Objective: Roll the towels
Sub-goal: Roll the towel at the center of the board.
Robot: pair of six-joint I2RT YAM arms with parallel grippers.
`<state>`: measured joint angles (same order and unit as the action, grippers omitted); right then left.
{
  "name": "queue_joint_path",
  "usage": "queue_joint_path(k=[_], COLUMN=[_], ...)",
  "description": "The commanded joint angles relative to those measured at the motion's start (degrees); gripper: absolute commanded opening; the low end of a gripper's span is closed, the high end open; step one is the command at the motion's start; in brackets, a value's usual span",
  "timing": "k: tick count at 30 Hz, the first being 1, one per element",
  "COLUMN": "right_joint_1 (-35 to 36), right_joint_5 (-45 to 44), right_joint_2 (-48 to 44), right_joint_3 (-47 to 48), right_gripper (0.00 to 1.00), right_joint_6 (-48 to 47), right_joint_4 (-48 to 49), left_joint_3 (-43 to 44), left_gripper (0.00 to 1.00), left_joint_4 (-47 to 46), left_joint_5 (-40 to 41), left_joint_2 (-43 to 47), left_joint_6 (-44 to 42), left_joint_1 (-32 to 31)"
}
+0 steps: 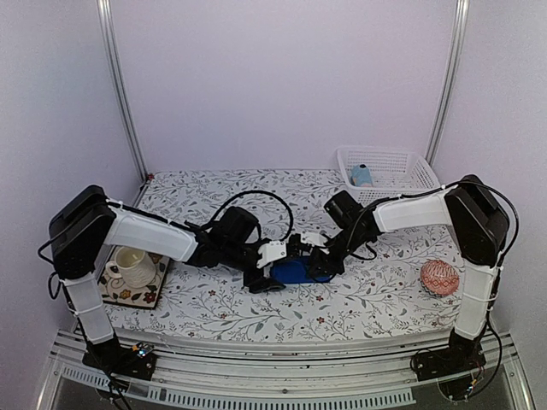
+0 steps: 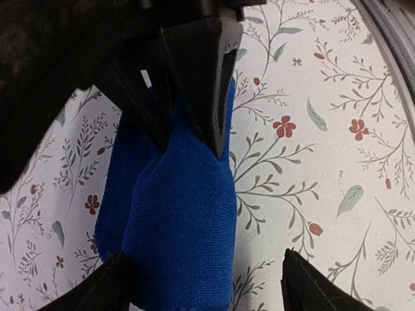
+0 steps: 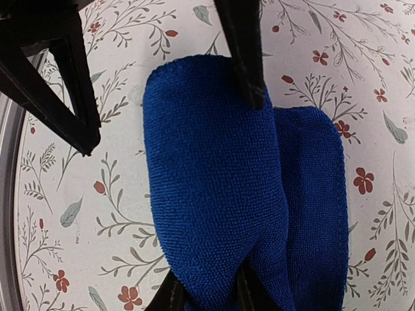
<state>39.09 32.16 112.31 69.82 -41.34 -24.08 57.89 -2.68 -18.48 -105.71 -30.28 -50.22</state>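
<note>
The royal-blue towel [image 1: 293,272] lies rolled into a short thick bundle on the floral table cover, mid-table. My left gripper [image 1: 275,270] stands open astride one end of it [image 2: 181,220]. One finger [image 2: 110,285] is against the cloth and the other finger [image 2: 311,291] is well clear to the side. My right gripper [image 3: 211,295] comes from the opposite end, shut on the roll's upper layer [image 3: 214,168]. A flatter blue layer [image 3: 314,194] lies beside the roll. The light-blue towel [image 1: 361,175] sits in the white basket.
The white basket [image 1: 402,158] stands at the back right. A round pink-red patterned ball [image 1: 439,278] lies near the right arm's base. A cup on a saucer [image 1: 132,266] rests on a patterned mat at the left, under the left arm.
</note>
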Motion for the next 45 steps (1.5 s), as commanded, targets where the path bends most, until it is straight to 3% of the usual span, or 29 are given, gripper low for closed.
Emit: queue_joint_path(k=[1,4,9,12,15,19,20,21,22,31,37,42,45], right_joint_1=[0.31,0.2,-0.1,-0.92,-2.52,-4.92,-5.5,-6.22,-6.78,-8.76,-8.76,-8.99,-9.12], right_joint_5=[-0.48,-0.46,-0.89,-1.92,-2.55,-5.61,-6.01,-6.35,-6.44,-11.24,-24.79,-27.01,-21.33], right_joint_2=[4.31,4.41,4.39,3.51,1.66,-2.1,-3.35,-4.66,-5.91,-14.34,-17.06,-22.14,-24.57], right_joint_3=[0.38,0.95,1.27,1.44,1.5,0.51,-0.01,-0.11,-1.46,-5.21,0.57,-1.46,-4.44], right_gripper=[0.23,0.24,0.26,0.31,0.4,0.59,0.64,0.88,1.0,0.99,0.99,0.99,0.99], right_joint_6=[0.65,0.65,0.81,1.46,2.41,3.63,3.57,3.64,3.79,7.3,22.89,35.64,44.72], right_joint_4=[-3.96,-4.04,-4.14,-4.14,-3.85,-3.33,-3.01,-2.54,-2.28,-0.82,-2.64,0.95,3.03], left_joint_3=[3.24,5.9,8.26,8.64,8.97,11.27,11.84,12.27,12.74,16.26,23.03,25.54,25.94], left_gripper=[0.76,0.65,0.32,0.21,0.12,0.01,0.0,0.0,0.0,0.0,0.0,0.0,0.0], left_joint_4=[0.26,3.46,6.75,8.34,9.84,13.36,14.31,14.79,15.56,18.11,23.32,24.24,23.84], left_joint_5=[0.25,0.91,0.48,-0.4,-2.41,-5.89,-6.57,-7.21,-7.98,-13.77,-16.76,-16.64,-15.58], left_joint_2=[-2.54,-5.26,-9.18,-9.31,-9.2,-10.23,-10.75,-11.19,-11.61,-14.79,-19.8,-21.59,-21.53], left_joint_6=[-0.61,-0.73,-1.14,-1.31,-1.22,0.66,1.15,1.76,2.27,7.91,13.57,20.39,24.3], left_joint_1=[-0.94,-0.98,-1.03,-0.9,-0.6,0.24,0.44,0.76,1.08,4.62,6.95,7.83,7.71])
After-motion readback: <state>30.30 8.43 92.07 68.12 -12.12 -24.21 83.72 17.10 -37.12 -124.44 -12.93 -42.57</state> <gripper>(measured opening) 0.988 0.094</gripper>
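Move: The rolled blue towel lies to the left hand's right, its middle about 7 cm to the right, 2 cm ahead and 2 cm lower, its left end between that hand's open fingers. From the right hand, which already grips near the other end, the middle is some 5 cm to the left, level fore and aft, 1 cm lower. The white basket stands roughly 33 cm ahead and 20 cm right of the right hand; the patterned bowl about 28 cm right, 2 cm back. Forward and to the right by about 3 cm in all, sinking slightly, the left hand shuts its fingers on the towel roll's left end, then keeps its pinch and twists about 30 degrees, top going forward, while pushing another 3 cm forward towards the loose flap. The right fingers meanwhile open wide and let go; that hand climbs away forward and right, turning clockwise. ##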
